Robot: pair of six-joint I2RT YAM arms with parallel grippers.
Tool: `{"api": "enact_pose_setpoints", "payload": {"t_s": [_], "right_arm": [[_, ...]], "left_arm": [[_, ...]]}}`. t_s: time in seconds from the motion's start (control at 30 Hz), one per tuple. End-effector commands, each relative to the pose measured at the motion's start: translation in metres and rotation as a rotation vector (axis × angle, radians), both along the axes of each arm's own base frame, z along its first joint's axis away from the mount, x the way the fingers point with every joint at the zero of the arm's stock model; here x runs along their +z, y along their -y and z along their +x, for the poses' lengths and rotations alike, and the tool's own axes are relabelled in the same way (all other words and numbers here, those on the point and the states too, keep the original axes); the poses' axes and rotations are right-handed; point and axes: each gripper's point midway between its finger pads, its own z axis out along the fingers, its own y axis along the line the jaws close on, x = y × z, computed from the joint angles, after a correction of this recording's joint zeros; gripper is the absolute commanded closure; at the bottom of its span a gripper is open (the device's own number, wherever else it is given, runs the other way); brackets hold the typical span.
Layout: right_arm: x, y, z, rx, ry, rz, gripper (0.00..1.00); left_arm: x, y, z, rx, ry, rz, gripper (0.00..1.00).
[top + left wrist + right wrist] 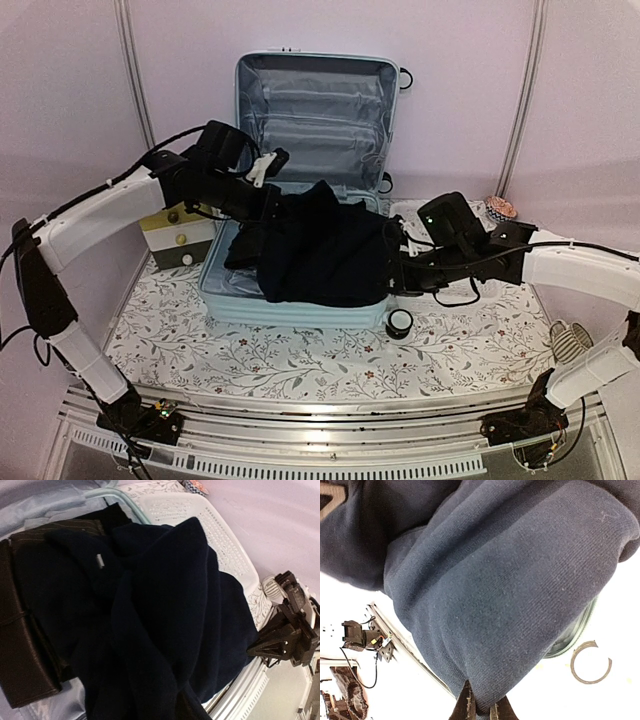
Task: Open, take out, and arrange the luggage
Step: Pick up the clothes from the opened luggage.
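The luggage (300, 312) is a pale mint-blue hard-shell suitcase lying open, its grey-lined lid (315, 110) standing upright at the back. A dark navy knit garment (320, 250) is draped over the lower half and lifted at both ends. My left gripper (272, 200) is shut on the garment's back left part; in the left wrist view the garment (165, 605) fills much of the frame and hides the fingers. My right gripper (484, 711) is shut on a fold of the garment (510, 595) at its right side, the fingertips (467, 705) pinching the cloth. A brown leather pouch (25, 650) lies in the suitcase.
A small yellow-topped drawer box (180, 235) stands left of the suitcase. A white lattice basket (420, 215) sits to its right, behind my right arm. A caster wheel (400, 322) sticks out at the suitcase's front right corner. A striped item (570, 342) lies at the far right.
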Motion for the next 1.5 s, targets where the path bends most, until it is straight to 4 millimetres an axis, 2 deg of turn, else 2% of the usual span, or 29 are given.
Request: {"api": "enact_pose_setpoints", "payload": {"t_s": [0.0,0.1,0.23,0.3,0.47,0.53,0.6,0.77,0.87,1.1,1.23,1.33,1.47], "right_arm": [[-0.007,0.017,-0.005,-0.009,-0.015,-0.061,0.95],[-0.015,0.028,-0.003,-0.042,-0.022,-0.112,0.94],[-0.025,0.052,0.002,-0.110,-0.022,-0.216,0.90],[-0.029,0.060,0.003,-0.127,-0.028,-0.261,0.89],[-0.037,0.063,0.002,-0.106,-0.052,-0.330,0.88],[-0.036,0.065,0.005,-0.113,-0.046,-0.355,0.83],[-0.023,0.065,0.011,-0.123,-0.008,-0.352,0.68],[0.030,0.026,0.021,-0.006,0.155,-0.319,0.53],[0.040,-0.008,0.020,0.099,0.234,-0.366,0.48],[0.039,-0.092,0.021,0.285,0.414,-0.490,0.39],[0.038,-0.127,0.033,0.316,0.483,-0.524,0.26],[0.025,-0.142,0.040,0.322,0.505,-0.556,0.19],[0.008,-0.143,0.048,0.303,0.513,-0.615,0.20]], "left_arm": [[-0.006,-0.027,0.010,0.062,0.001,0.017,1.00],[-0.010,-0.049,0.016,0.117,-0.001,0.033,1.00],[-0.018,-0.086,0.024,0.202,-0.006,0.034,1.00],[-0.028,-0.108,0.029,0.253,-0.020,0.034,1.00],[-0.064,-0.154,0.033,0.350,-0.081,0.039,1.00],[-0.075,-0.168,0.034,0.382,-0.095,0.043,1.00],[-0.086,-0.177,0.033,0.399,-0.112,0.047,1.00],[-0.097,-0.175,0.028,0.377,-0.137,0.020,1.00],[-0.096,-0.175,0.029,0.375,-0.131,0.015,1.00],[-0.086,-0.174,0.025,0.359,-0.128,-0.026,1.00],[-0.079,-0.170,0.022,0.327,-0.133,-0.067,1.00],[-0.072,-0.167,0.019,0.306,-0.131,-0.094,1.00],[-0.065,-0.163,0.016,0.282,-0.131,-0.121,1.00]]}}
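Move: My left hand still grips the left end of the clothes. The luggage's left rim is about 15 cm to its left, 3 cm back and 16 cm below, with the drawer box some 22 cm left, straight level and 18 cm down. My right hand still pinches the right corner. The clothes' middle lies about 14 cm to its left, 4 cm ahead and 5 cm below; the white basket sits some 12 cm right, 6 cm ahead, 17 cm lower. I keep my left grip and draw the clothes about 17 cm left and 11 cm down towards the luggage's left rim, then ease up slightly. Meanwhile my right hand sinks and goes right about 5 cm, opens and lets go of its corner, then lifts and swings some 20 cm left over the clothes, dipping towards their middle with fingers wide, rolling about 45 degrees. ##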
